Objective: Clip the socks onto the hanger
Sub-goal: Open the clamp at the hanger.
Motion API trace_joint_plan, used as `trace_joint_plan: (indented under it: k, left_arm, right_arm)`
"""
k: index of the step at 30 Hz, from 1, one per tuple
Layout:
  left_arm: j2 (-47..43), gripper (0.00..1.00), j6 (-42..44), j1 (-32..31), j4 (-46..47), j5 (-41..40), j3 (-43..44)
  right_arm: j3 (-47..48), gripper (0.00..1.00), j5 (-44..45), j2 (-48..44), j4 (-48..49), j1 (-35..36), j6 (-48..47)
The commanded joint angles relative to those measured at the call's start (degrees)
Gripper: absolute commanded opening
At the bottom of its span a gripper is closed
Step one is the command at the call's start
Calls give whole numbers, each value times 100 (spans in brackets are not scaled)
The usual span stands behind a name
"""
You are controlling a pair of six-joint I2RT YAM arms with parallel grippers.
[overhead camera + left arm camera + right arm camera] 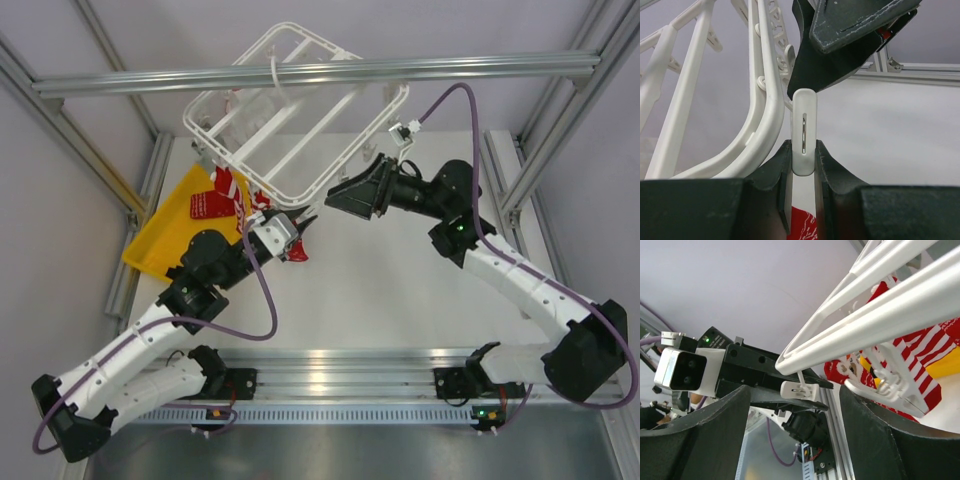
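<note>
The white hanger point(300, 110) hangs tilted over the back of the table. My left gripper point(803, 150) is shut on the lower end of one of its white clips point(803, 125). Red sock fabric point(802, 222) shows deeper between the fingers; I cannot tell whether it is gripped. In the top view that sock point(298, 246) hangs at the left gripper point(300, 228). My right gripper point(345, 195) is open and empty, facing the same clip point(799, 390) from just above. More red and striped socks point(920, 355) hang or lie beyond the frame.
A yellow tray point(160, 235) at the left holds red socks point(212, 200). A grey aluminium beam point(320, 75) crosses above the hanger, and more beams run down both sides. The two grippers are almost tip to tip under the hanger's near edge.
</note>
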Motion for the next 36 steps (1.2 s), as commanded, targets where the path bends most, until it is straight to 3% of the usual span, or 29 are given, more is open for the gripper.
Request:
trace_joint_plan:
  k: [1, 6, 18, 24, 27, 29, 31, 36]
  left_arm:
    - [41, 0, -98, -14, 197, 78, 59]
    - [111, 0, -80, -14, 136, 61, 111]
    - [164, 0, -97, -14, 39, -10, 190]
    - [156, 0, -115, -14, 13, 51, 199]
    - [121, 0, -159, -14, -101, 52, 235]
    - [59, 11, -168, -14, -216, 60, 243]
    - [-20, 15, -203, -14, -347, 87, 217]
    - [-161, 19, -168, -14, -444, 52, 138]
  right_arm:
    - [232, 72, -188, -26, 390, 201, 15]
    - [320, 72, -197, 44, 320, 316, -99]
    - [346, 58, -65, 88, -136, 448, -494]
    - [399, 41, 251, 123, -330, 439, -565]
    - [399, 27, 497, 132, -453, 386, -626]
    - [390, 15, 550, 132, -427, 377, -618]
    - [337, 6, 481, 149, -322, 307, -547]
    - [258, 0, 366, 176, -120, 254, -512]
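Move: The clamp at the hanger's near corner, still pinched by the left fingers, lies about 3 cm left of the open right hand, 1 cm back and 2 cm lower. The hanger corner is some 5 cm left of that hand and 2 cm ahead; an empty neighbouring clamp hangs about 4 cm ahead, in line sideways. From the left hand, the clamp sticks out roughly 1 cm ahead, 1 cm right and 1 cm up. Swinging back first, the right hand ends about 3 cm down-left and pinches the clamp the left keeps holding. ##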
